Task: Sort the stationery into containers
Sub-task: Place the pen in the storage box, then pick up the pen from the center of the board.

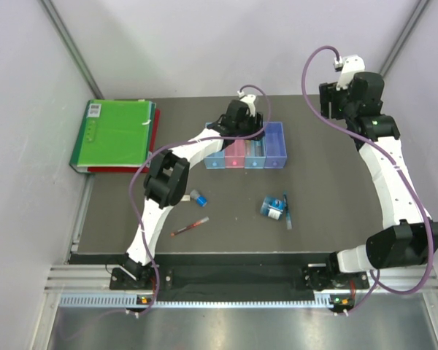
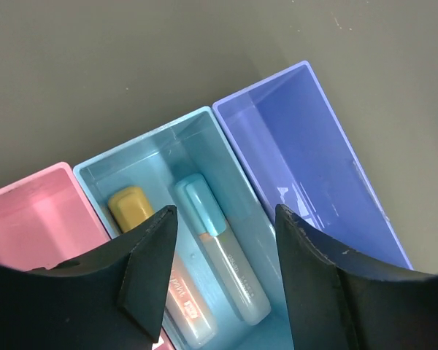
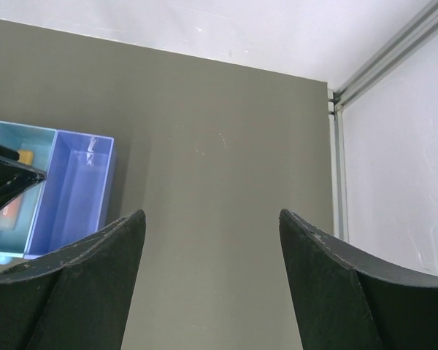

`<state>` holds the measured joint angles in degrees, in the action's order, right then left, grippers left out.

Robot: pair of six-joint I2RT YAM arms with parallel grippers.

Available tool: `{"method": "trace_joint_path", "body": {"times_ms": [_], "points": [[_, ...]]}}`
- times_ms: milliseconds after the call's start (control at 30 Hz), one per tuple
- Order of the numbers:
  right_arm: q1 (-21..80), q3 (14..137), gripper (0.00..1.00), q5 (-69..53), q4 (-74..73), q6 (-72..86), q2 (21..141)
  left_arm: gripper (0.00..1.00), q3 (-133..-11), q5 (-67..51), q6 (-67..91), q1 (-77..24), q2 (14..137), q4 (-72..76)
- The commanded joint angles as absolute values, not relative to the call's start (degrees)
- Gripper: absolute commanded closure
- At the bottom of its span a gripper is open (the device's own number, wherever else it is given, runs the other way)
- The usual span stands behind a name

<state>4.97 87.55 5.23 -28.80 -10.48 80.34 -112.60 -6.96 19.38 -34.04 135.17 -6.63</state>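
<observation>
The containers (image 1: pixel 276 162) stand as a row of four joined bins at the table's far middle. My left gripper (image 1: pixel 247 125) (image 2: pixel 226 213) hangs open over the light blue bin (image 2: pixel 168 138), nothing between its fingers. In that bin lie a pale blue marker (image 2: pixel 223 255) and an orange-pink marker (image 2: pixel 135 205) with a yellow cap. The violet-blue bin (image 2: pixel 306 153) (image 3: pixel 69 193) and the pink bin (image 2: pixel 36 211) look bare. On the table lie a thin red pen (image 1: pixel 190 227), a small blue cap (image 1: pixel 200 197), a blue-white roll (image 1: pixel 271 207) and a dark teal pen (image 1: pixel 287 213). My right gripper (image 1: pixel 332 102) (image 3: pixel 212 215) is open, raised at the far right.
A big green binder (image 1: pixel 113 135) lies at the far left edge of the table. A metal frame post (image 3: pixel 336 168) and white walls bound the table on the right. The left arm's purple cable (image 1: pixel 142 182) loops over the table's left side.
</observation>
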Motion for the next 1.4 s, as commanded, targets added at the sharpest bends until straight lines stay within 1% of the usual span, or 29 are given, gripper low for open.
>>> {"method": "trace_joint_path", "body": {"times_ms": [0,167,267,300,367,400,433,500,533,567,600,633,733,867,967,1133,1367], "points": [[4.2,90.2,0.26,4.2,-27.6,-10.8,79.9,0.38,-112.9,-8.5,17.3,-33.7,132.7,-3.2],[4.2,88.6,0.25,1.5,-28.9,-10.9,78.8,0.38,-113.5,-12.6,10.1,-33.5,127.9,-3.3],[4.1,86.2,0.24,-1.5,-31.5,-11.6,77.8,0.31,-112.2,-17.2,2.7,-33.5,123.1,-5.1],[4.3,85.6,0.24,-2.6,-33.4,-11.5,77.7,0.26,-110.2,-18.5,0.5,-33.6,121.7,-6.5],[4.2,83.4,0.24,-4.3,-35.3,-11.3,77.3,0.21,-107.5,-22.1,-8.4,-33.6,116.6,-8.5],[4.1,81.4,0.24,-5.8,-36.8,-11.3,77.0,0.19,-104.2,-22.6,-11.7,-33.7,114.8,-11.0],[4.3,80.3,0.24,-6.7,-37.4,-11.1,76.6,0.14,-102.4,-22.7,-17.4,-33.6,111.1,-12.0],[4.3,78.1,0.23,-8.9,-38.4,-10.8,75.9,0.09,-97.0,-22.7,-24.3,-33.6,107.7,-15.2],[4.3,76.1,0.23,-9.6,-38.5,-10.8,75.5,0.05,-94.8,-22.2,-30.2,-33.6,104.0,-17.2],[4.3,75.3,0.23,-10.1,-38.8,-10.7,75.3,0.03,-92.5,-21.1,-33.0,-33.6,102.1,-18.1],[4.3,73.8,0.23,-10.5,-39.1,-10.6,75.2,0.01,-87.7,-20.6,-35.7,-33.6,100.2,-18.7],[4.3,73.1,0.23,-10.9,-39.0,-10.6,75.0,0.01,-85.1,-20.2,-40.8,-33.6,96.5,-20.2],[4.4,70.9,0.23,-11.5,-39.2,-10.6,74.8,0.01,-75.4,-19.4,-48.0,-33.7,89.2,-21.2],[5.2,68.6,0.25,-10.7,-38.8,-10.8,74.9,0.01,-63.8,-17.9,-52.4,-34.8,82.2,-24.0],[6.8,66.5,0.27,-9.7,-38.5,-11.3,75.4,0.01,-58.2,-17.4,-54.6,-35.7,78.7,-27.7],[8.3,62.8,0.30,-9.8,-36.9,-10.2,77.6,0.01,-53.5,-17.4,-57.4,-36.5,76.0,-32.7],[12.5,60.1,0.30,-9.1,-34.0,-9.2,78.5,0.01,-47.5,-17.3,-58.4,-37.3,74.6,-33.9]]}}
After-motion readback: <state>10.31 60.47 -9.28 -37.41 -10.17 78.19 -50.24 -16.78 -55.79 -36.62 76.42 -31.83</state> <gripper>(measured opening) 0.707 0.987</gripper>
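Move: The left hand hovers over the storage box, fingers around a highlighter already lying there. The blue-capped glue stick lies about 26 cm back and 22 cm left of it, some 6 cm lower; the eraser is 5 cm left of the glue stick, the red pen 10 cm nearer the base and 2 cm left. The blue pen lies roughly 20 cm back, 9 cm left and 29 cm below the right hand; the blue jar is 5 cm left of that pen, 1 cm farther out. Back and to its left, the left hand leaves the box in an arc: up about 14 cm, down again over the glue stick, some 27 cm back in all, turning clockwise to point right and steeply down, its fingers spreading fully. Meanwhile the right hand sinks about 20 cm, 11 cm back and a little left towards the blue pen, tipping down some 35 degrees, fingers still open. ##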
